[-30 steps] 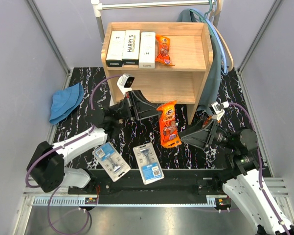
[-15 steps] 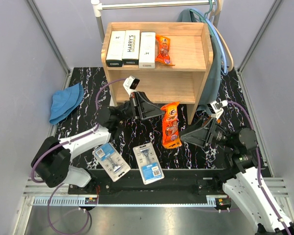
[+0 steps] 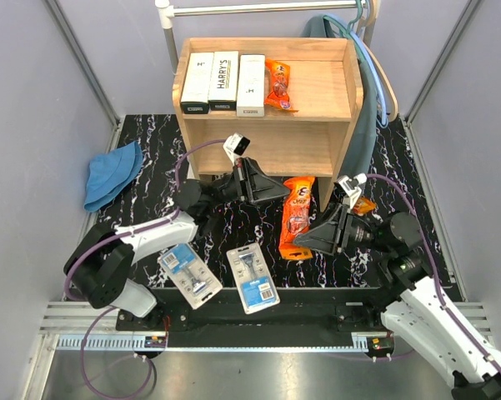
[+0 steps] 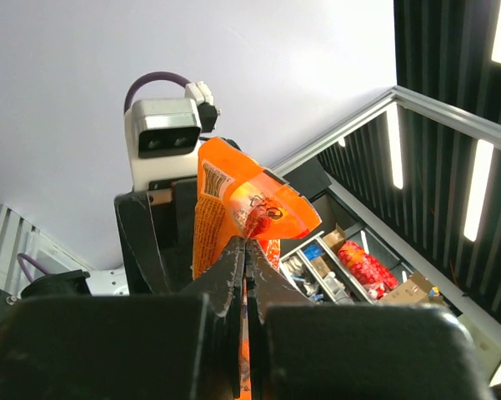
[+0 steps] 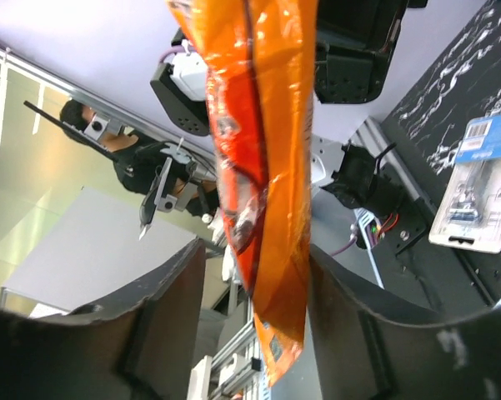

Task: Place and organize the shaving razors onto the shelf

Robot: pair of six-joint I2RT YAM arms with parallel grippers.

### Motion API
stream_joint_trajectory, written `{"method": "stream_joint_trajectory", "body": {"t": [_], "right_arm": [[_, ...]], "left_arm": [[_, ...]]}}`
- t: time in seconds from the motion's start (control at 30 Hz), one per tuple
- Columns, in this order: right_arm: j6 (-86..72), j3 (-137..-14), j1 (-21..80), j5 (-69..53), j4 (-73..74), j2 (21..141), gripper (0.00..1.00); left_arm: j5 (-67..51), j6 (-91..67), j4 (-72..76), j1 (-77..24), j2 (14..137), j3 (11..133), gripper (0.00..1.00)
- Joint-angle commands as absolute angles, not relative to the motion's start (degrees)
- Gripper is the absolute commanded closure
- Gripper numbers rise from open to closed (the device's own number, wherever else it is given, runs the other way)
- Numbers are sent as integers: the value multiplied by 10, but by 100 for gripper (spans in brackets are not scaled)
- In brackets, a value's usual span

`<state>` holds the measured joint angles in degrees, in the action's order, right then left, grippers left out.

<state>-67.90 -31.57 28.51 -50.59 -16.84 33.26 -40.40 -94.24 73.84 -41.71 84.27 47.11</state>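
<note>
My left gripper (image 3: 283, 190) (image 4: 247, 246) is shut on the top edge of an orange razor pouch (image 3: 298, 218) (image 4: 250, 200) that hangs above the mat in front of the shelf (image 3: 338, 92). My right gripper (image 3: 305, 241) (image 5: 254, 267) stands open with its fingers on either side of the pouch's (image 5: 267, 125) lower end, a gap showing on one side. On the shelf's top tier lie three white boxes (image 3: 223, 82) and another orange pouch (image 3: 277, 83). Two blister cards (image 3: 187, 275) (image 3: 253, 277) lie on the mat near the front. A third orange pouch (image 3: 363, 205) peeks out behind the right arm.
A blue cloth hat (image 3: 112, 173) lies at the left of the marbled mat. A metal clothes rail (image 3: 258, 8) runs behind the shelf, with a grey-blue garment (image 3: 368, 108) hanging down its right side. Grey walls close in both sides.
My left gripper has carried the orange pouch to the right. My right gripper has moved left around the pouch's lower end, and its jaws have narrowed.
</note>
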Motion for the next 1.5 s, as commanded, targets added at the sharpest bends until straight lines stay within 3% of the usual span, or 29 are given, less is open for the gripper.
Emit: {"method": "stream_joint_trajectory", "body": {"t": [0.0,0.27,0.5,0.53,0.63,0.7,0.73,0.77,0.83,0.93,0.97,1.07,1.3,1.47], "right_arm": [[-654,-316,317,-462,-191,350,46],[-644,-317,323,-434,-164,332,73],[-627,-330,323,-417,-108,318,86],[-623,-332,323,-416,-99,319,87],[-616,-341,323,-413,-84,323,89],[-612,-347,323,-410,-76,325,91],[-608,-350,323,-410,-67,326,92],[-606,-352,323,-408,-62,326,92],[-602,-358,323,-405,-49,327,93],[-598,-364,323,-398,-32,327,94],[-598,-365,323,-395,-26,327,94],[-589,-379,323,-390,-5,331,95],[-536,-440,323,-381,101,373,96],[-504,-513,323,-369,175,412,97]], "left_arm": [[-383,-950,906,-421,853,495,100],[-381,-945,911,-420,843,472,100],[-390,-940,904,-412,834,453,97],[-395,-933,901,-410,831,448,92],[-409,-899,872,-404,818,432,54],[-413,-873,814,-395,797,420,33],[-414,-841,789,-391,788,408,28],[-414,-822,718,-381,778,402,18],[-403,-750,625,-369,739,389,9],[-326,-581,323,-359,666,415,3],[-290,-536,154,-362,633,431,2],[-152,-429,-70,-365,593,484,1],[118,-395,-365,-366,559,546,1],[192,-415,-481,-366,556,551,1]]}}
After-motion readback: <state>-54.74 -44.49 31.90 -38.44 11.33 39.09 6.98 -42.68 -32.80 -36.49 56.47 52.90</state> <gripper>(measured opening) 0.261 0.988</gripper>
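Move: The orange razor pack hangs in the left hand's shut fingers; its middle is about 4 cm back, 1 cm right and 3 cm below them. From the right hand, whose half-open jaws straddle its near end, that middle lies some 4 cm ahead, 1 cm left and 2 cm above. Down on the table, the nearer blister pack is roughly 9 cm to the right hand's left and 2 cm back, some 32 cm below; another orange pack lies about 18 cm ahead and 20 cm right. The orange pack's near end is pinched as the right fingers close, dipping about 2 cm; only then does the left hand, nearly still, open wide and let go of the far end. It swings away about 17 cm left and as far down, slightly forward, its wrist turning from rightward to point at the table. The right hand keeps its grip, easing about 3 cm forward and tilting some 15 degrees. ##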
